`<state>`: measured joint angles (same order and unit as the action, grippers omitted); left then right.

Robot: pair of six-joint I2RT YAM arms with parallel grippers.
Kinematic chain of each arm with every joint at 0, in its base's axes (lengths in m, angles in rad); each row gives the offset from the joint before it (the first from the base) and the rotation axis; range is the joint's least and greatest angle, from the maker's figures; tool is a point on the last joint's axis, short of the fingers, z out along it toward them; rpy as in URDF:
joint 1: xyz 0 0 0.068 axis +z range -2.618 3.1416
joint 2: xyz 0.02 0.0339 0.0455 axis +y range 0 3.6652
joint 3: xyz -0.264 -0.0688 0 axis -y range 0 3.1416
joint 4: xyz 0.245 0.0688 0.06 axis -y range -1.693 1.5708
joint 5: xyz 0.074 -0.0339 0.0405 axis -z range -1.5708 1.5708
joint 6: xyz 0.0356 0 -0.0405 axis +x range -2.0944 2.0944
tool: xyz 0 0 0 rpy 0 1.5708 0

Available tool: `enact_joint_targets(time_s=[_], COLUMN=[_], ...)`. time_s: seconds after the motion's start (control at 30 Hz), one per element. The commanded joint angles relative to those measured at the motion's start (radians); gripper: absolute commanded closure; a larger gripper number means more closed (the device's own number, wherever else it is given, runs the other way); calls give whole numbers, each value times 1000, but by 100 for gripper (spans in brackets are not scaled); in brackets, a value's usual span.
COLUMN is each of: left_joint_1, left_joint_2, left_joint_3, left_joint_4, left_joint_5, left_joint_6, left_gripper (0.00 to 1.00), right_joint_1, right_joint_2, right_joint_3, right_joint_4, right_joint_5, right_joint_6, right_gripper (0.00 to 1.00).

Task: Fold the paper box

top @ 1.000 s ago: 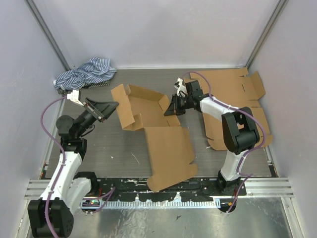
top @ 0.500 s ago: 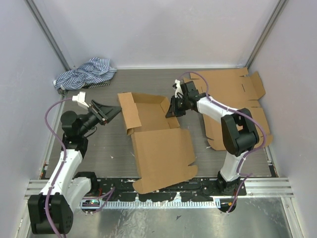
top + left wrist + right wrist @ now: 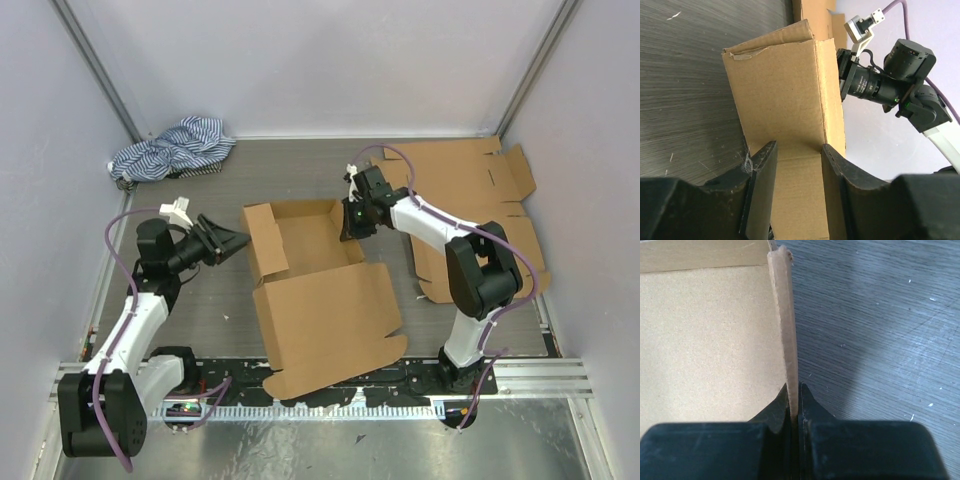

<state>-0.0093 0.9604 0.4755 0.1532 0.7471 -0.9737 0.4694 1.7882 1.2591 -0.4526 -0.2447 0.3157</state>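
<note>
The brown paper box (image 3: 322, 305) lies part-folded in the middle of the table, its big lid flap spread toward the near edge. Its left side flap (image 3: 263, 240) stands up. My left gripper (image 3: 237, 241) is open, its tips just short of that flap; in the left wrist view the flap (image 3: 785, 95) fills the space beyond the left gripper (image 3: 798, 146). My right gripper (image 3: 349, 217) is shut on the box's upright right wall (image 3: 783, 315); the right wrist view shows the gripper (image 3: 793, 396) pinching the wall's thin edge.
A striped cloth (image 3: 170, 150) is bunched at the back left corner. A flat unfolded cardboard sheet (image 3: 480, 185) lies at the back right under the right arm. Grey enclosure walls close three sides; a metal rail (image 3: 330, 385) runs along the near edge.
The box's left side has come down, its lid flap still spread toward the near edge. The right gripper followed, holding the wall. The left gripper dropped and swung level toward the left flap.
</note>
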Motion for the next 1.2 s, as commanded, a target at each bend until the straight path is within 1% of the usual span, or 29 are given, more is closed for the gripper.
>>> enact_joint_targets(time_s=[0.0,0.1,0.33,0.5,0.73,1.0,1.17], left_joint_1=[-8,-17,-47,-49,-49,-67,-90], left_joint_2=[-8,1,5,8,46,165,235], left_joint_3=[-2,-18,-155,-197,-207,-187,-146], left_joint_4=[-35,-23,119,136,145,194,153], left_joint_5=[0,-9,-63,-96,-114,-116,-123], left_joint_6=[44,43,-3,1,30,55,95], left_gripper=[53,53,53,52,52,53,54], right_joint_1=[31,47,60,60,67,100,113], right_joint_2=[-45,-36,-4,28,51,48,53], right_joint_3=[58,55,18,-15,-45,-40,-33], right_joint_4=[-1,-5,-8,-18,-17,-24,-37], right_joint_5=[56,80,132,190,217,250,284], right_joint_6=[10,10,15,25,43,48,48], right_gripper=[99,99,99,99,99,99,99])
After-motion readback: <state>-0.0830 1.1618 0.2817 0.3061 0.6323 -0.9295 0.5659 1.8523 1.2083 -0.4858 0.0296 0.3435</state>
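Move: The paper box's left wall is right at my half-open left fingers, its middle about 3 cm to the right, 2 cm ahead and 3 cm lower; the open lid panel lies some 19 cm right, 18 cm back and 12 cm lower. My right hand already pinches the box's right wall, its middle about 3 cm below. From that hand, the lid panel is 20 cm back and 4 cm left, some 5 cm lower. I bring the raised box down between both hands. My left hand sinks about 11 cm, easing back slightly and tipping its fingers some 10 degrees down, half open and staying against the upper edge of the left wall. My right hand keeps its pinch on the right wall, goes down about 5 cm and a little back and right, and rolls its left side down some 15 degrees. ##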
